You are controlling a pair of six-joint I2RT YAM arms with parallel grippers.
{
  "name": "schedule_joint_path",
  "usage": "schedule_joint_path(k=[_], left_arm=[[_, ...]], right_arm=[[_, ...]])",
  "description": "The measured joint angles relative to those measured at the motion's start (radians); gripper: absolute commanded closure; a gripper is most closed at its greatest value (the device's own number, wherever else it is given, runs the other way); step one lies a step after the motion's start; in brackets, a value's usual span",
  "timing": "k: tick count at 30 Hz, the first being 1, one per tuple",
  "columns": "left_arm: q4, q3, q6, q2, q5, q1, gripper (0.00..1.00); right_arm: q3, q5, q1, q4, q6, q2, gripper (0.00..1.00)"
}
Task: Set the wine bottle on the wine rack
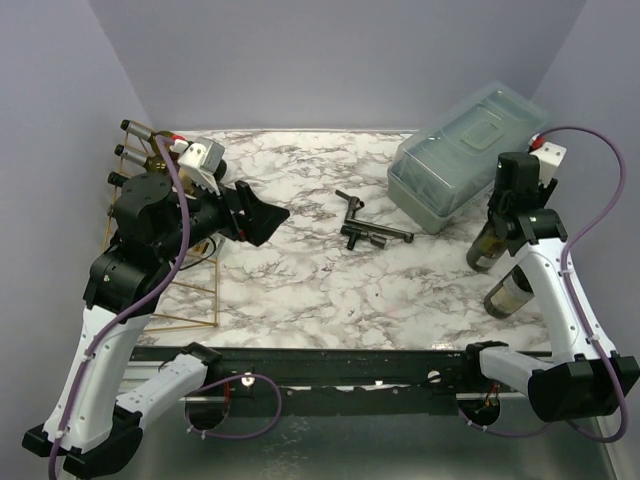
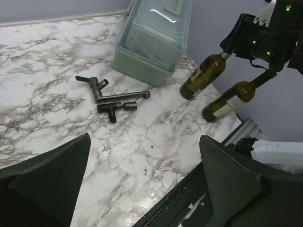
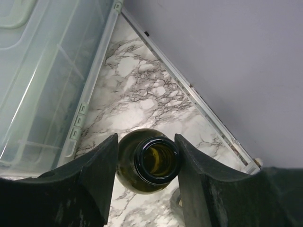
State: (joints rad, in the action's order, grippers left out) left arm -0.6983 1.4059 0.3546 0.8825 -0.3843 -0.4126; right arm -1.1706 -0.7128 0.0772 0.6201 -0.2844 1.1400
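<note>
A dark green wine bottle stands upright at the table's right edge. It also shows in the left wrist view. My right gripper is over its top. In the right wrist view the open mouth of the bottle sits between the fingers of my right gripper. The right finger touches the rim and a gap shows on the left. A second bottle stands just in front. The gold wire wine rack stands at the far left, partly hidden by my left arm. My left gripper is open and empty above the table.
A translucent grey lidded box lies at the back right, close to the bottles. Dark metal pipe pieces lie mid-table. Dark bottle ends stick out at the rack's far side. Grey walls close in the back and sides.
</note>
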Motion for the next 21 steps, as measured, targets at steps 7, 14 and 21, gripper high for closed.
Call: schedule_joint_path(k=[7,14,21], left_arm=[[-0.001,0.009,-0.02,-0.021,0.0,0.0,0.01],[-0.001,0.01,-0.011,-0.011,-0.026,0.0,0.01],[0.001,0.002,0.014,0.071,-0.075,0.0,0.01]], right_arm=[[0.093,0.029,-0.001,-0.109,0.055,-0.056,0.84],[0.108,0.162,-0.003,-0.126,0.097,-0.084,0.99],[0.09,0.504,-0.008,-0.09,0.106,-0.111,0.99]])
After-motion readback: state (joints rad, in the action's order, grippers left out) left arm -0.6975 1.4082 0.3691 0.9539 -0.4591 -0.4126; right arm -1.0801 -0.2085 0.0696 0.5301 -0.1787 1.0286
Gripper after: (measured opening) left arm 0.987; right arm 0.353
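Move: The right hand is already at the neck of the wine bottle standing near the box; the bottle's middle is about 12 cm below the hand point, with nothing to speak of forward or sideways. From this hand, a second bottle stands some 12 cm back and 5 cm right, the box's middle roughly 24 cm ahead and 7 cm left, and the metal fitting about 9 cm ahead and 29 cm left. From the left hand, the first bottle is some 11 cm ahead and 53 cm right, 26 cm below. Nearly in place at first, the right fingers close round the bottle's neck. Then, holding it, the hand swings left at an almost level height, faster as it goes, about 7.5 cm towards the metal fitting, while the wrist turns nearly 30 degrees counter-clockwise and its left side rises some 10 degrees. The empty left hand stays wide open and only late eases about 2 cm right and down. ##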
